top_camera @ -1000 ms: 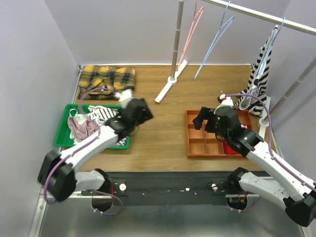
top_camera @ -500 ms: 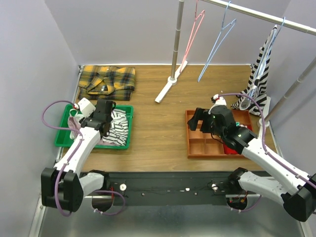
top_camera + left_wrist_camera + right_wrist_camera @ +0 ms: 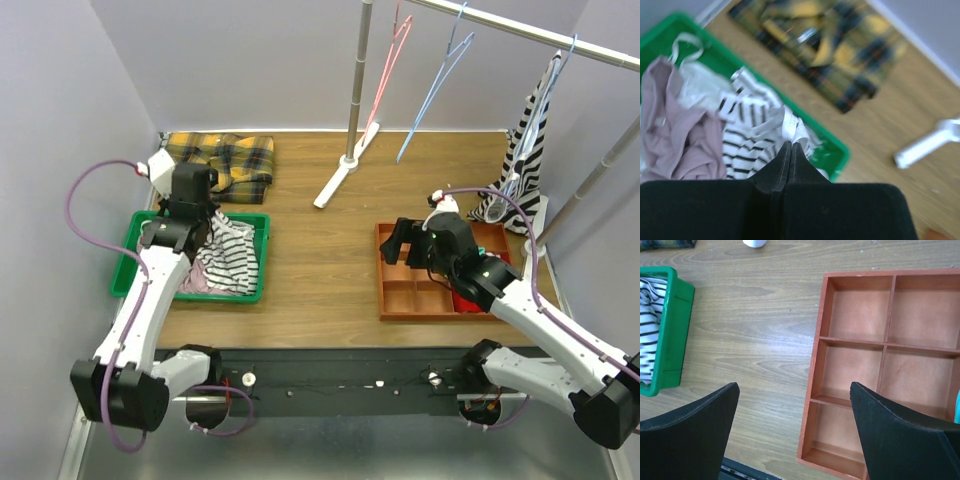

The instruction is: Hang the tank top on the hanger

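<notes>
The tank top [image 3: 232, 255], white with thin dark stripes, lies bunched in the green tray [image 3: 125, 270]. My left gripper [image 3: 198, 222] is over the tray's far side. In the left wrist view it [image 3: 791, 145] is shut, with a white fold of the tank top [image 3: 747, 145] pinched at its tips. The light-blue hanger [image 3: 435, 85] hangs from the rail at the back, far from both arms. Over the left edge of the orange tray [image 3: 385, 300], my right gripper [image 3: 402, 243] stands open and empty; the right wrist view shows it [image 3: 794, 385] the same way.
A mauve garment [image 3: 675, 135] shares the green tray. A yellow plaid shirt [image 3: 220, 160] lies behind it. A pink hanger [image 3: 385, 70] hangs beside the rack pole [image 3: 355, 80], whose white foot [image 3: 335, 185] rests on the table. A bold black-and-white striped garment [image 3: 525, 160] hangs at the right.
My left arm swung left and back over the green tray, and its gripper went from open to shut on the tank top. The right arm barely moved.
</notes>
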### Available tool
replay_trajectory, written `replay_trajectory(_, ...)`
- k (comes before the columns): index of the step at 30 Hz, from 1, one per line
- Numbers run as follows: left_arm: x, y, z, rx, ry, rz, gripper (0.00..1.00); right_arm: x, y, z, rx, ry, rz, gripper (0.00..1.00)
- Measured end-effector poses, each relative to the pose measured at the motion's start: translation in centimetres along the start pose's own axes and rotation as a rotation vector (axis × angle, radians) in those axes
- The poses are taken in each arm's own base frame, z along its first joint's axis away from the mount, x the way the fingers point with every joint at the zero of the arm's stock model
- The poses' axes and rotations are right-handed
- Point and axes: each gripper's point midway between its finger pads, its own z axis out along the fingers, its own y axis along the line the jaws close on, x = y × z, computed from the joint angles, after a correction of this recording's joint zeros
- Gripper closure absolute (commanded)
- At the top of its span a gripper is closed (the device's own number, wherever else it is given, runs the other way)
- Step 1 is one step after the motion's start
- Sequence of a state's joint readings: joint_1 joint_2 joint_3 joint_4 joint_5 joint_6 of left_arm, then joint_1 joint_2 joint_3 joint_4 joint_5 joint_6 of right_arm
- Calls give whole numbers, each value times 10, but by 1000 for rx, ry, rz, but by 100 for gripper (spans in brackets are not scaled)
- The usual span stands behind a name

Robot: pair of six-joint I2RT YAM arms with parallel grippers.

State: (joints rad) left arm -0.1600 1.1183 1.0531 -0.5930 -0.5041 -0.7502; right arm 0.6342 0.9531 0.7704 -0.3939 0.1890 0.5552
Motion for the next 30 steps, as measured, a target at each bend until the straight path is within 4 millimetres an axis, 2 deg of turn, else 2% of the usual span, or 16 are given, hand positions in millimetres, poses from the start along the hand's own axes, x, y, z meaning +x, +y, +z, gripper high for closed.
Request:
replay_trajectory(3, -52, -48, -49, 186, -86, 23, 100, -9, 5, -3, -6, -12, -4, 0)
replay_trajectory(4, -60, -59, -61, 230, -101, 35, 100, -15, 8, -4, -12, -21, -4, 0)
replay_trajectory(7, -84, -114, -125, 445, -148, 97, 100, -37, 19, -8, -32, -61, -3, 0)
replay_trajectory(12, -95, -177, -206, 694, -169, 183, 100, -73, 35, -19, -54, -133, -4, 0)
replay_trajectory(15, -91, -192, -228, 754, -168, 210, 100, -86, 38, -26, -54, -167, 0, 0)
replay_trajectory(18, -64, -197, -236, 798, -125, 254, 100, -88, 35, -29, -38, -174, -1, 0)
replay_trajectory(20, -28, -198, -235, 832, -72, 289, 95, -87, 33, -30, -32, -173, -1, 0)
replay_trajectory(21, 0, -195, -229, 841, -23, 317, 84, -85, 31, -30, -30, -170, 0, 0)
replay_trajectory(22, 40, -191, -223, 862, 45, 362, 78, -81, 29, -30, -25, -166, 2, 0)
replay_trajectory(23, 57, -191, -222, 878, 72, 372, 68, -79, 27, -29, -23, -163, 2, 0)
replay_trajectory(24, 98, -182, -213, 880, 146, 430, 54, -71, 23, -28, -14, -150, 2, 0)
replay_trajectory(25, 132, -174, -206, 887, 207, 468, 32, -64, 19, -26, -8, -138, 3, 0)
replay_trajectory(26, 174, -160, -194, 874, 279, 514, 32, -51, 14, -21, 0, -119, 9, 0)
replay_trajectory(27, 196, -149, -187, 856, 325, 540, 32, -42, 10, -17, 6, -100, 12, 0)
replay_trajectory(28, 227, -127, -174, 814, 388, 583, 32, -26, 4, -11, 13, -61, 12, 0)
replay_trajectory(30, 255, -95, -155, 737, 443, 627, 32, 0, -2, 1, 20, 3, 19, 0)
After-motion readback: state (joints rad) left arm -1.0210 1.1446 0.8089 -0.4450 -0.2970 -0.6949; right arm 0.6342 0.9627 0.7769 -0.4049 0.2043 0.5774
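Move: The striped tank top, still pinched at one edge by the left hand, is headed for the bare table about 27 cm right of that hand, 9 cm back and 19 cm down. The tank top's bulk lies some 6 cm right, 7 cm back and 14 cm below the hand; the green bin's middle about 4 cm left and 6 cm back; the plaid shirt roughly 17 cm ahead, 2 cm right. The bare spot is about 18 cm left of the right hand and 2 cm back. The tank top is hauled out of the bin by the left hand, which sweeps some 25 cm up and rightward, then swings down towards the bare table, further right and back, turning about 60 degrees clockwise and opening on the way down to let the cloth go. The open right hand lifts some 10 cm and sinks back. ##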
